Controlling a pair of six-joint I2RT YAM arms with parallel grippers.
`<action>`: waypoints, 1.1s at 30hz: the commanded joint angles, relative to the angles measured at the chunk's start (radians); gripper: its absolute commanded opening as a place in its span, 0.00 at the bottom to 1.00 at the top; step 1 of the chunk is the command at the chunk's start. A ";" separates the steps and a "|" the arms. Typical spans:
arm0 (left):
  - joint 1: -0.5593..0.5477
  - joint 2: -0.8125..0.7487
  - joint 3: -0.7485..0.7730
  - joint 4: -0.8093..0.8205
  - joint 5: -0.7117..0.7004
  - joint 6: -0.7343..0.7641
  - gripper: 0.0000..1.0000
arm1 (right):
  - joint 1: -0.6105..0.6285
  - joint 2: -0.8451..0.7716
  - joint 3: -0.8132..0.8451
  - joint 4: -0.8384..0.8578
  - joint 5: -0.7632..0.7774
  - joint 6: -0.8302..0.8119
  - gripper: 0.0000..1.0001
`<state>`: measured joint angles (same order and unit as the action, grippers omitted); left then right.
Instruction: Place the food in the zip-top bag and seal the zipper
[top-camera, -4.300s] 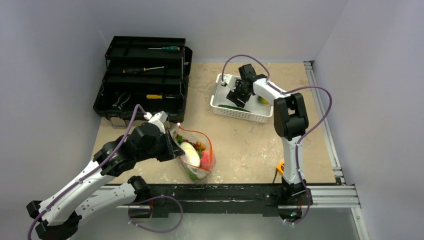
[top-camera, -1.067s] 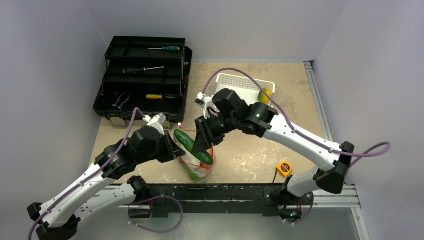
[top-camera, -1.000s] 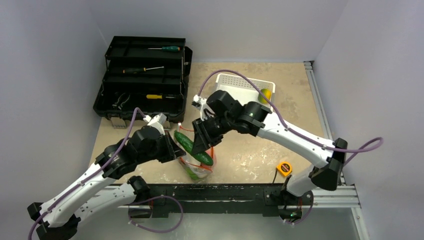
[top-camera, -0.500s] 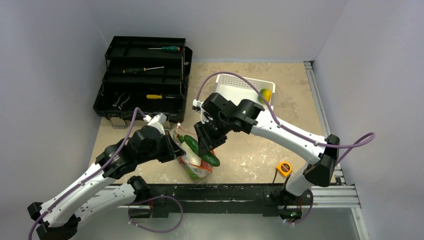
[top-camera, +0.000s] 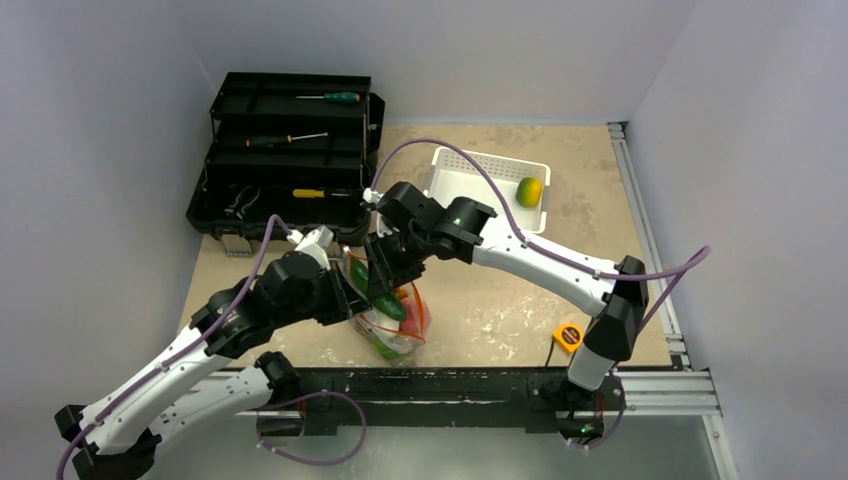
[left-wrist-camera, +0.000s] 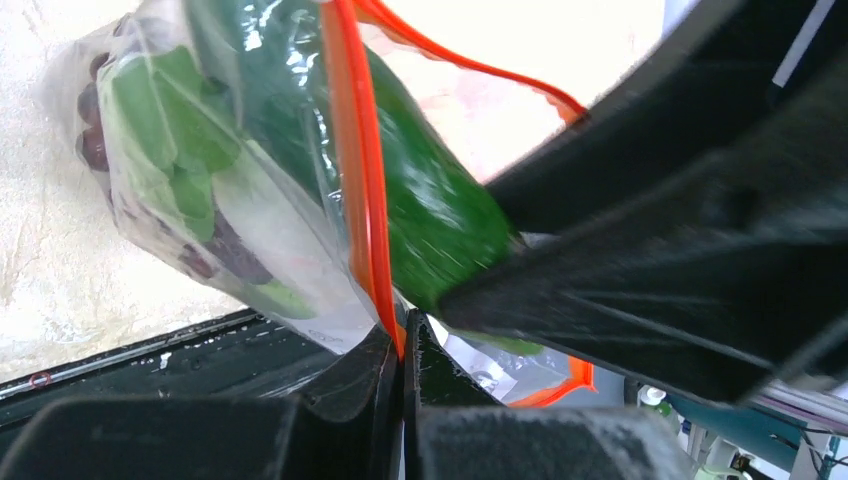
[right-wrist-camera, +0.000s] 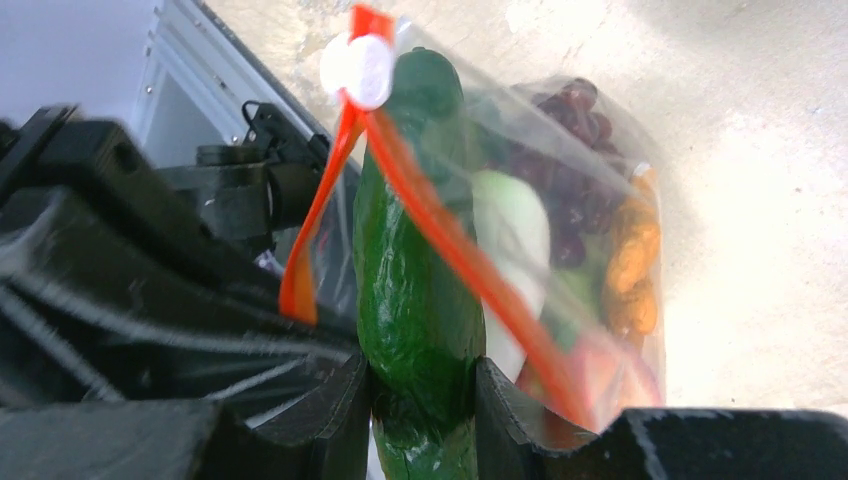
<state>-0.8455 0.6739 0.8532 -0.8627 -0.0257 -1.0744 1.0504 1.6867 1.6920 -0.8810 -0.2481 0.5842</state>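
Observation:
The clear zip-top bag (top-camera: 402, 322) stands near the table's front edge and holds dark grapes (right-wrist-camera: 560, 130), orange pieces (right-wrist-camera: 635, 262) and a pale green cabbage (right-wrist-camera: 515, 232). My left gripper (left-wrist-camera: 403, 340) is shut on the bag's orange-red zipper (left-wrist-camera: 350, 150) and holds the mouth up. My right gripper (right-wrist-camera: 422, 385) is shut on the green cucumber (right-wrist-camera: 410, 290), whose far end reaches into the bag's mouth beside the white slider (right-wrist-camera: 358, 70). From above, the right gripper (top-camera: 385, 272) hangs over the bag, next to the left gripper (top-camera: 350, 298). A green-and-yellow mango (top-camera: 530, 191) lies in the white basket (top-camera: 470, 185).
An open black toolbox (top-camera: 290, 160) with screwdrivers stands at the back left. A small orange tape measure (top-camera: 568, 336) lies at the front right. The black frame rail (top-camera: 450, 385) runs along the near edge, just below the bag.
My right arm has lifted the cucumber from the white basket and carried it over to the bag, bringing its tip into the mouth. The left arm and the bag stayed put.

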 joint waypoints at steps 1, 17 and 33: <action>-0.003 -0.015 0.023 0.035 0.021 0.009 0.00 | 0.008 0.007 0.056 0.061 0.040 0.014 0.00; -0.004 -0.013 0.045 0.014 0.003 0.013 0.00 | 0.064 -0.031 -0.021 0.104 0.211 -0.062 0.43; -0.003 -0.024 0.047 -0.012 -0.013 0.014 0.00 | 0.069 -0.092 -0.014 0.149 0.213 -0.108 0.57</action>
<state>-0.8455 0.6586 0.8585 -0.8795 -0.0299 -1.0733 1.1145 1.6611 1.6604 -0.7841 -0.0616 0.4953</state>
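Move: The cucumber is already between the right fingers, slanting into the open zip-top bag; its middle lies about 1 cm ahead, 1 cm left and 2 cm below. The bag's body is some 4 cm back, 1 cm right and 10 cm down. In it, the pink fruit sits roughly 4 cm back, 5 cm right and 10 cm down. From the left hand, gripping the bag's rim, the cucumber's middle is about 4 cm ahead, 2 cm right and 1 cm below. The cucumber is set down into the bag mouth and let go: the right hand eases forward and left, little more than 1 cm each way, sinking about 1 cm at the start. Its fingertips swing forward some 15 degrees as it goes; midway the fingers spread, and it then lifts about 1 cm. The left fingers stay shut on the zipper rim, holding the bag open. ##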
